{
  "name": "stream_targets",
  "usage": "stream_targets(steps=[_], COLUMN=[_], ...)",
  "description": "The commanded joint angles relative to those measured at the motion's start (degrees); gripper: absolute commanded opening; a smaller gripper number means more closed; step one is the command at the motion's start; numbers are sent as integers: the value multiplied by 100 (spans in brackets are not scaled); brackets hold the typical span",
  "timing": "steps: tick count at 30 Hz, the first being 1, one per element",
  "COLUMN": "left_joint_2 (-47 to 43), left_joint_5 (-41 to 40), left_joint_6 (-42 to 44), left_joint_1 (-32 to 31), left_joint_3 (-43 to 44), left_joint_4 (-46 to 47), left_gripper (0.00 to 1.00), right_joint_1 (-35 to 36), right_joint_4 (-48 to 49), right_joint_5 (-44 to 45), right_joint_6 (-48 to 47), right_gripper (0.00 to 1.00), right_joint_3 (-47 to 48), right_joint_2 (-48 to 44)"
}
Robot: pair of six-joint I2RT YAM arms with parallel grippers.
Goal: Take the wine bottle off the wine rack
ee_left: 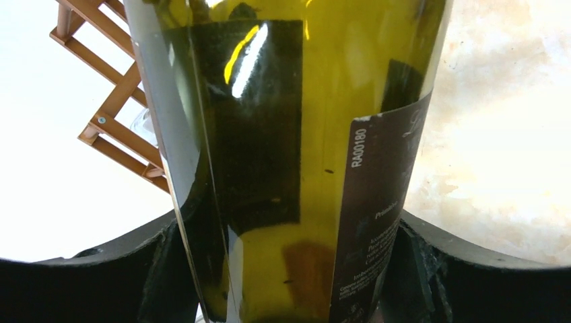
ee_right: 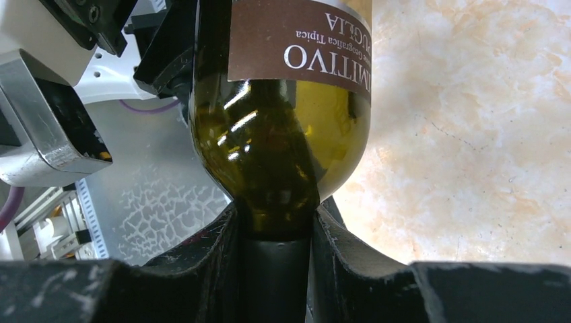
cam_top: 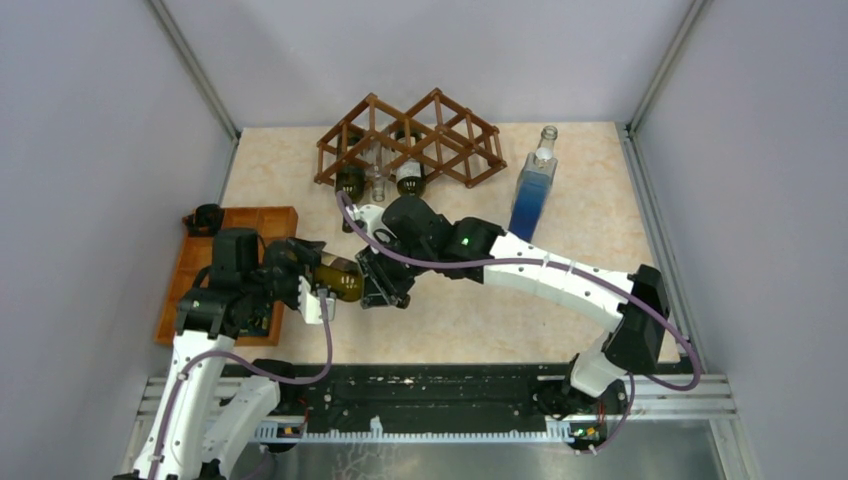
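Observation:
The wine bottle [cam_top: 343, 281] is dark green glass with a dark label and hangs level above the table, off the wine rack [cam_top: 420, 135]. My right gripper [cam_top: 378, 280] is shut on its neck [ee_right: 277, 222], one pad on each side. My left gripper [cam_top: 318, 288] has its fingers pressed against both sides of the bottle's body [ee_left: 296, 168], near the base. In the left wrist view the bottle fills the middle, and a corner of the wooden rack [ee_left: 114, 114] shows at the upper left. The right wrist view shows the bottle's shoulder and brown label [ee_right: 296, 40].
Two dark bottles [cam_top: 408, 178] and a clear one [cam_top: 377, 182] still lie in the rack's cells. A tall blue-tinted bottle [cam_top: 533, 185] stands to the right of the rack. An orange-brown compartment tray [cam_top: 200, 262] lies at the left, under my left arm.

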Motion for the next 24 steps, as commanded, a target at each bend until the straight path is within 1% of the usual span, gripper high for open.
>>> stream_targets(steps=[1,3,4,5,6,7,9,12,13,17,21,24], left_joint_2=[53,85,77,66,34,7,-25,16,50,200,310,464], left_joint_5=[381,460,501,535,576,608,660,756,801,965,1132,1225], left_joint_6=[-88,-274,-399,-519,-687,-888,-1228,-1715,-1891,-2702,-3667,-4220], left_joint_1=[-25,-25,-25,-26,-25,-25,-25,-25,-25,-25,-25,-25], left_joint_3=[49,75,68,56,25,-10,-48,-16,0,107,156,254], left_joint_4=[178,264,317,454,602,751,986,1146,1179,1303,1602,1690], left_gripper=[71,58,48,33,22,14,0,0,0,0,0,0], right_joint_1=[203,195,189,166,123,53,-131,-450,-545,-674,-675,-675], right_joint_4=[701,688,702,725,771,826,982,1402,1579,2052,2221,2344], right_joint_5=[-401,-251,-117,-9,73,128,229,367,406,797,1197,1569], right_joint_6=[-344,-372,-377,-362,-311,-236,-22,350,467,667,743,783], right_gripper=[11,31,42,50,55,60,72,93,98,99,99,99], right_joint_3=[503,486,463,418,362,303,142,-205,-342,-658,-765,-876], right_joint_2=[-139,-164,-187,-215,-252,-280,-394,-716,-863,-1320,-1501,-1646])
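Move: The wine bottle already spans both hands: its middle sits about at the left finger pads, and some 7 cm left, 3 cm ahead and 5 cm below the right fingers, which hold the neck. From the left hand, the wine rack stands roughly 28 cm ahead and 15 cm right, 8 cm lower; the rack's left green bottle about 24 cm ahead, 2 cm right and 13 cm lower; the wooden tray 21 cm left, 4 cm ahead and 19 cm lower. Keep the left gripper clamped around the bottle's body while you spread the right fingers wide to let go of the neck. Then back the right hand off up and forward, easing right, about 12 cm in all, its fingers tipping up and swinging clockwise. Meanwhile roll the left wrist some 30 degrees, its left side sinking and the hand tipping down, and drift about 2 cm right. ##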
